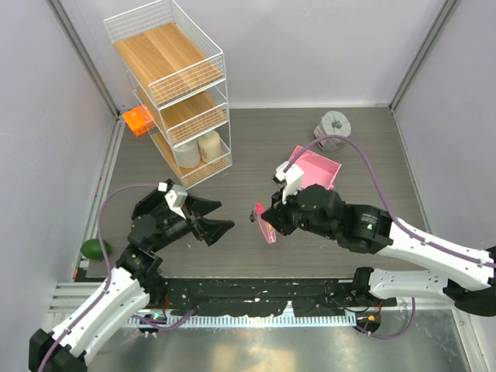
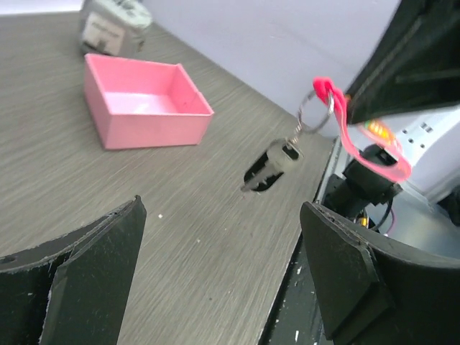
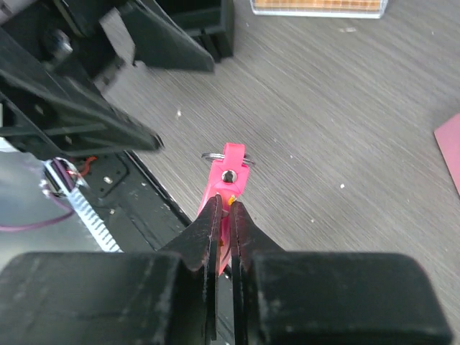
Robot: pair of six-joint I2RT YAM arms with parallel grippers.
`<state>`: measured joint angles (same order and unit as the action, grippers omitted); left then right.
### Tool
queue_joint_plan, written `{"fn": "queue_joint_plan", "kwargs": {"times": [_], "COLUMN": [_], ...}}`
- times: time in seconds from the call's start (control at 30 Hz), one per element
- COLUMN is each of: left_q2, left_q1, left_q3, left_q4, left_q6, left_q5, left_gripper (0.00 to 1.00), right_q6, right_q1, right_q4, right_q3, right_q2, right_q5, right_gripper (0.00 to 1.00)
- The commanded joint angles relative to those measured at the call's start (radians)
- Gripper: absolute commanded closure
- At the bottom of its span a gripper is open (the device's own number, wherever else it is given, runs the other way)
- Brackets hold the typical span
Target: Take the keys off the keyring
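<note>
The keyring (image 2: 363, 142), a narrow pink-red strip with a wire ring at its top, hangs above the table. My right gripper (image 3: 225, 205) is shut on the strip (image 3: 228, 178). From the wire ring dangles the black-headed key (image 2: 270, 168), clear of the tabletop. In the top view the strip (image 1: 268, 230) and the key (image 1: 253, 217) sit between the two arms. My left gripper (image 1: 219, 218) stands open a short way left of the key, nothing between its fingers (image 2: 85, 277). The key itself is hidden in the right wrist view.
A square pink tray (image 1: 325, 166) lies behind the right arm. A wire rack with wooden shelves (image 1: 174, 85) stands at the back left, an orange box (image 1: 137, 120) beside it. A grey roll (image 1: 333, 128) sits at the back right, a green object (image 1: 95, 248) at the left edge.
</note>
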<state>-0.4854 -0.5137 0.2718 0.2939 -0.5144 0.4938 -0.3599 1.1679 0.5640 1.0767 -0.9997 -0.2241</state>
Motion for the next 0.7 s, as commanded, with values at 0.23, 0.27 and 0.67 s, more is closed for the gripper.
{"fn": "queue_joint_plan", "kwargs": {"times": [0.23,0.27,0.67], "left_q2": [-0.144,-0.147,-0.32], "left_q1": [-0.262,-0.276,-0.457], "left_q3": [-0.013,-0.013,0.056], "left_q4": [0.436,0.436,0.436], "left_q6": [0.399,0.431,0.698], "left_q5": [0.008,-0.007,-0.216], "left_gripper": [0.0,0.0,0.03], "right_q6": [0.013,0.012,-0.014], "right_q1": [-0.042,-0.043,-0.047], "right_q4": [0.066,0.068,0.043], "right_q3": [0.143,0.144,0.144], "right_q2": [0.01,0.007,-0.002], "right_q5": [0.137,0.143,0.201], "right_gripper": [0.94,0.93,0.93]}}
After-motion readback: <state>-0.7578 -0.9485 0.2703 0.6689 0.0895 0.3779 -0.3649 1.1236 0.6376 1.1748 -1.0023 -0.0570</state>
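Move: The keys hang from the keyring in the air roughly 8 cm to the right of the left hand, level with it front to back and perhaps 2 cm higher; the gripped pink strap is about 11 cm right, 1 cm nearer the base and 3 cm up. The black tray lies some 22 cm left, 8 cm ahead and 20 cm below. From the right hand, the keys are about 4 cm left, 1 cm ahead and 4 cm below. The right fingers keep their pinch on the pink strap, lifting it some 3 cm early on and then easing slightly back. The left hand, jaws wide open, sweeps about 8 cm right and 4 cm back towards the hanging keys, rising a little before dipping, while its wrist rolls some 35 degrees to bring one finger forward and the other back of them. ##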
